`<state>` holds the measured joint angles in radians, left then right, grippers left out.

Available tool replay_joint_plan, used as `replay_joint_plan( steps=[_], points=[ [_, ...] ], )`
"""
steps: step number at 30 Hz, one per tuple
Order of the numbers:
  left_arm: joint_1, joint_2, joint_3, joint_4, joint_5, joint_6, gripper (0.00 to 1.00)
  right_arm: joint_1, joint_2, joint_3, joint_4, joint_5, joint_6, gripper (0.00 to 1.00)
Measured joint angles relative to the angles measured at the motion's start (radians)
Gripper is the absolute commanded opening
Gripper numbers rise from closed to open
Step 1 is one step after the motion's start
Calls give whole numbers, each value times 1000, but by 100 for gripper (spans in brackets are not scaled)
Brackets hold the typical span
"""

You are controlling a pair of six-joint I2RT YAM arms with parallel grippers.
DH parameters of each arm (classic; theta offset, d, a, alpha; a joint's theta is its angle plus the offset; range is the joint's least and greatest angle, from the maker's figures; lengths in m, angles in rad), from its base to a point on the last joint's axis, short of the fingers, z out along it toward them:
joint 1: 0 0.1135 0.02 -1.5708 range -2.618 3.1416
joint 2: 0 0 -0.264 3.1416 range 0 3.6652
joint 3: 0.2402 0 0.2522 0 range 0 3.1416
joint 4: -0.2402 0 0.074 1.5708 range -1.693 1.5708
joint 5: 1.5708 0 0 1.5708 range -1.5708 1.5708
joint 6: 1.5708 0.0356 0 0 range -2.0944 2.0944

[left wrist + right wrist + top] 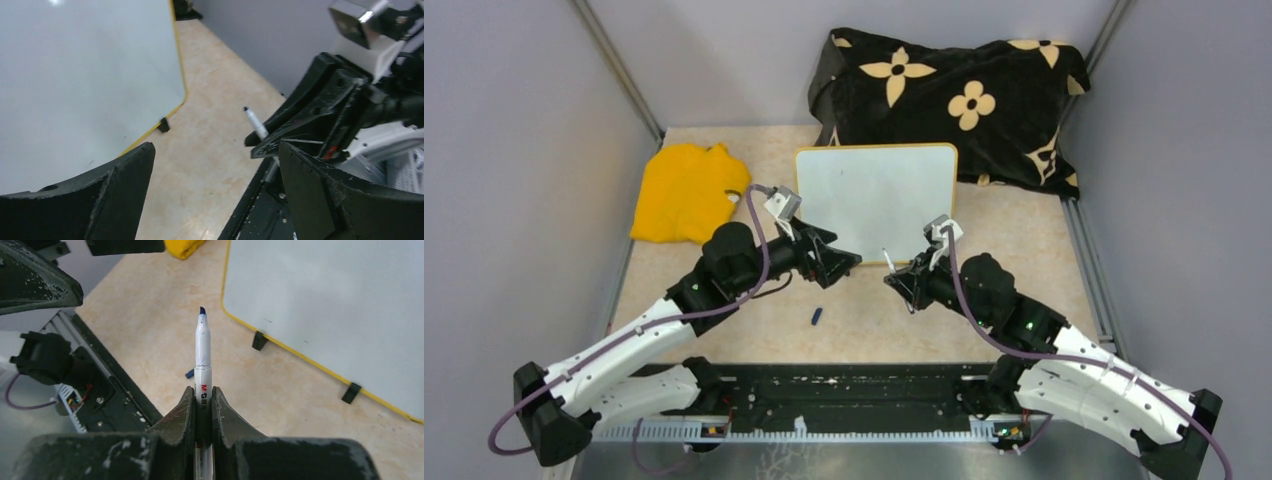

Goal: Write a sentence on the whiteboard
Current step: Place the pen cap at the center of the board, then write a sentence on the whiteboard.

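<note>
The whiteboard (874,195) stands at the table's middle, white with a yellow rim and small black feet. Its face (340,300) is blank, and no sentence shows on it. My right gripper (203,392) is shut on a white marker (203,355) whose bare blue tip points forward, just short of the board's lower right corner. In the top view the marker (887,258) sticks up from the right gripper (902,280). My left gripper (844,268) hovers open and empty at the board's lower left corner (75,75). Between its wide fingers (216,147) is only air.
A small blue cap (817,316) lies on the table between the arms, also in the right wrist view (190,374). A yellow cloth (686,190) lies left of the board, and a black flowered cloth (954,100) behind it. Grey walls close in the sides.
</note>
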<state>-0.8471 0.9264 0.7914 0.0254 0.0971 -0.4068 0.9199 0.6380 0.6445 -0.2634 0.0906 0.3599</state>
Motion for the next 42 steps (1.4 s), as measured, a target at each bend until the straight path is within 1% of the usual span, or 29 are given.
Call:
replay_joint_plan(
  steps=[3,5,10,13,18,22,27,30,32,36,38,40,41,42],
  points=[
    [0,35,-10,134,130,-16,99,0,5,0,41,-82,0,0],
    [0,72,-10,184,193,-37,99,0,4,0,73,-130,3,0],
    [1,143,-11,251,311,-100,97,0,5,0,132,-204,11,0],
    [1,148,-18,306,370,-140,92,0,5,0,157,-231,18,0],
    [2,162,-21,408,444,-195,77,0,7,-1,187,-271,26,0],
    [6,195,-22,464,490,-233,69,0,14,-1,193,-286,27,0],
    [8,214,-26,499,520,-264,58,0,14,-1,196,-297,28,0],
    [8,216,-33,520,534,-280,47,0,14,-1,196,-298,28,0],
    [8,217,-39,529,542,-286,42,0,14,-1,196,-299,28,0],
    [9,219,-49,537,549,-296,34,0,14,-1,197,-302,28,0],
    [12,219,-55,540,549,-299,25,0,14,-1,196,-304,28,0],
    [13,219,-59,542,548,-301,6,0,13,-1,198,-310,29,0],
    [14,219,-61,544,547,-301,0,0,12,-1,198,-314,29,0],
    [14,219,-62,546,550,-307,0,0,11,-2,197,-314,26,0]
  ],
)
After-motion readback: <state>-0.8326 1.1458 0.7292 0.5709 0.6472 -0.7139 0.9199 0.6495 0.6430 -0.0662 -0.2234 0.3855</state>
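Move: The right gripper already holds the uncapped pen; from the wide-open left gripper, the pen's middle is about 9 cm right, 6 cm back and 5 cm below, with its writing tip some 8 cm right, 1 cm back and 3 cm below. From the right gripper, the left fingers are about 10 cm left, 6 cm ahead and 5 cm up. The cap lies 27 cm below the left hand, 2 cm back and 6 cm left. Bring the left gripper right and back about 6 cm each way, slightly up, turning it some 30 degrees clockwise, and close its fingers from wide open to nearly shut around the pen's tip half. Meanwhile carry the pen in the right gripper left, back and up, about 4 cm each, turning a little counter-clockwise, then hold it steady with the grip kept. ##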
